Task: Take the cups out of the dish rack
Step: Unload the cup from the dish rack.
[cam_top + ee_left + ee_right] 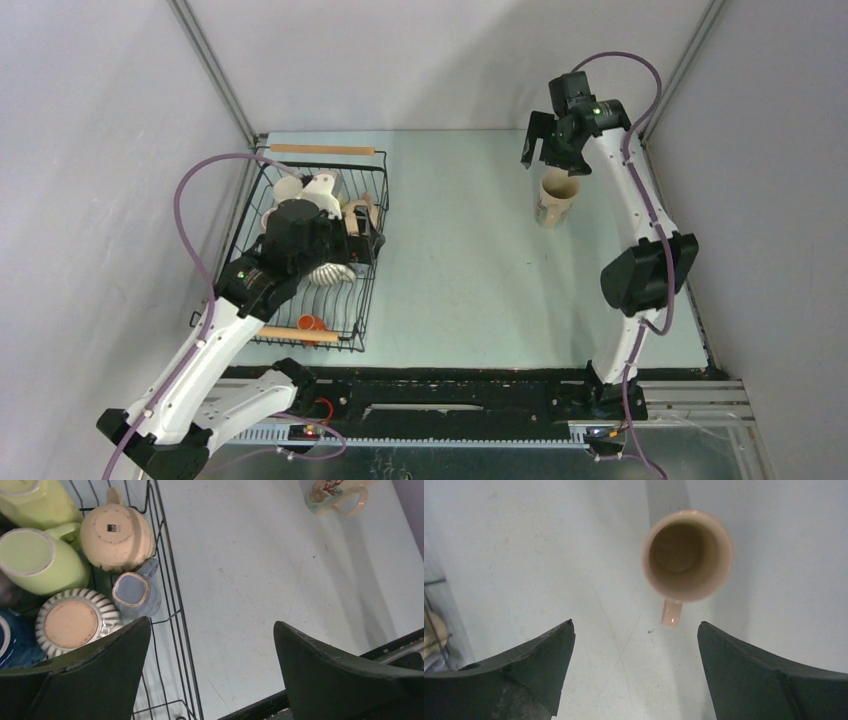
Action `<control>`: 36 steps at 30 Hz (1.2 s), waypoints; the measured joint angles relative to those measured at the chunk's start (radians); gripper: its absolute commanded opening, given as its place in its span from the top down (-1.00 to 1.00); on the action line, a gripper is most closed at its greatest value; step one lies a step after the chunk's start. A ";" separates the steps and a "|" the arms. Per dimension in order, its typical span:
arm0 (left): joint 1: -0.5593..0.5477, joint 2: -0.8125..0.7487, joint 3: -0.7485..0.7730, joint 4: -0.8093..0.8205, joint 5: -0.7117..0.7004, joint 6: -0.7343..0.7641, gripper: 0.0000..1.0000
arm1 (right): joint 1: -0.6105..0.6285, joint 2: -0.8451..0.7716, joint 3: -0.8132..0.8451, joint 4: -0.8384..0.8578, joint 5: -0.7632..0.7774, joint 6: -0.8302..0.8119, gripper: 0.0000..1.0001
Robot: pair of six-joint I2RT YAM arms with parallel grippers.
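Observation:
The dish rack (370, 278) is a black wire basket at the table's left, with a wooden handle at each short end. In the left wrist view several cups sit upside down inside it: two yellow-green cups (37, 562), a tan one (117, 537), a grey-blue one (134, 592), a ribbed cream one (75, 622) and a dark blue one (12, 640). My left gripper (211, 625) hangs open over the rack's right rim (167, 555), empty. A tan cup (687, 555) stands upright on the table at the far right. Just above it my right gripper (635, 624) is open and clear of it.
The tan cup (555, 198) stands alone on the pale table near the right arm (640, 270). A small orange item (310, 322) lies in the rack's near end. Grey walls close in the table on three sides. A black rail (450, 395) runs along the near edge.

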 measured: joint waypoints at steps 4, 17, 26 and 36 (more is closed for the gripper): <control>-0.001 -0.001 0.038 -0.066 -0.059 -0.023 -1.00 | 0.058 -0.132 -0.144 0.050 -0.010 0.003 -0.99; 0.005 0.004 0.076 -0.367 -0.309 -0.200 -1.00 | 0.257 -0.385 -0.521 0.264 -0.047 0.046 -0.99; 0.179 0.040 0.052 -0.468 -0.330 -0.349 -1.00 | 0.337 -0.451 -0.634 0.348 -0.056 0.081 -0.99; 0.306 0.111 -0.122 -0.478 -0.261 -0.409 -1.00 | 0.372 -0.502 -0.709 0.389 -0.058 0.112 -0.99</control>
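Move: From the left hand, the orange cup lies about 6 cm back, 14 cm to the left and 21 cm below, near the rack's close end. The striped cup is roughly 7 cm ahead and 12 cm left of that hand, the grey-blue cup 8 cm ahead and 4 cm left, both some 19 cm below. From the right hand, the orange cup is about 25 cm back, 55 cm left and 19 cm below; the released floral mug is 2 cm ahead, 1 cm right and 16 cm below. Open left hand swings left and sinks, 13 cm each, tipping down towards the orange cup; right retreats back-left. ##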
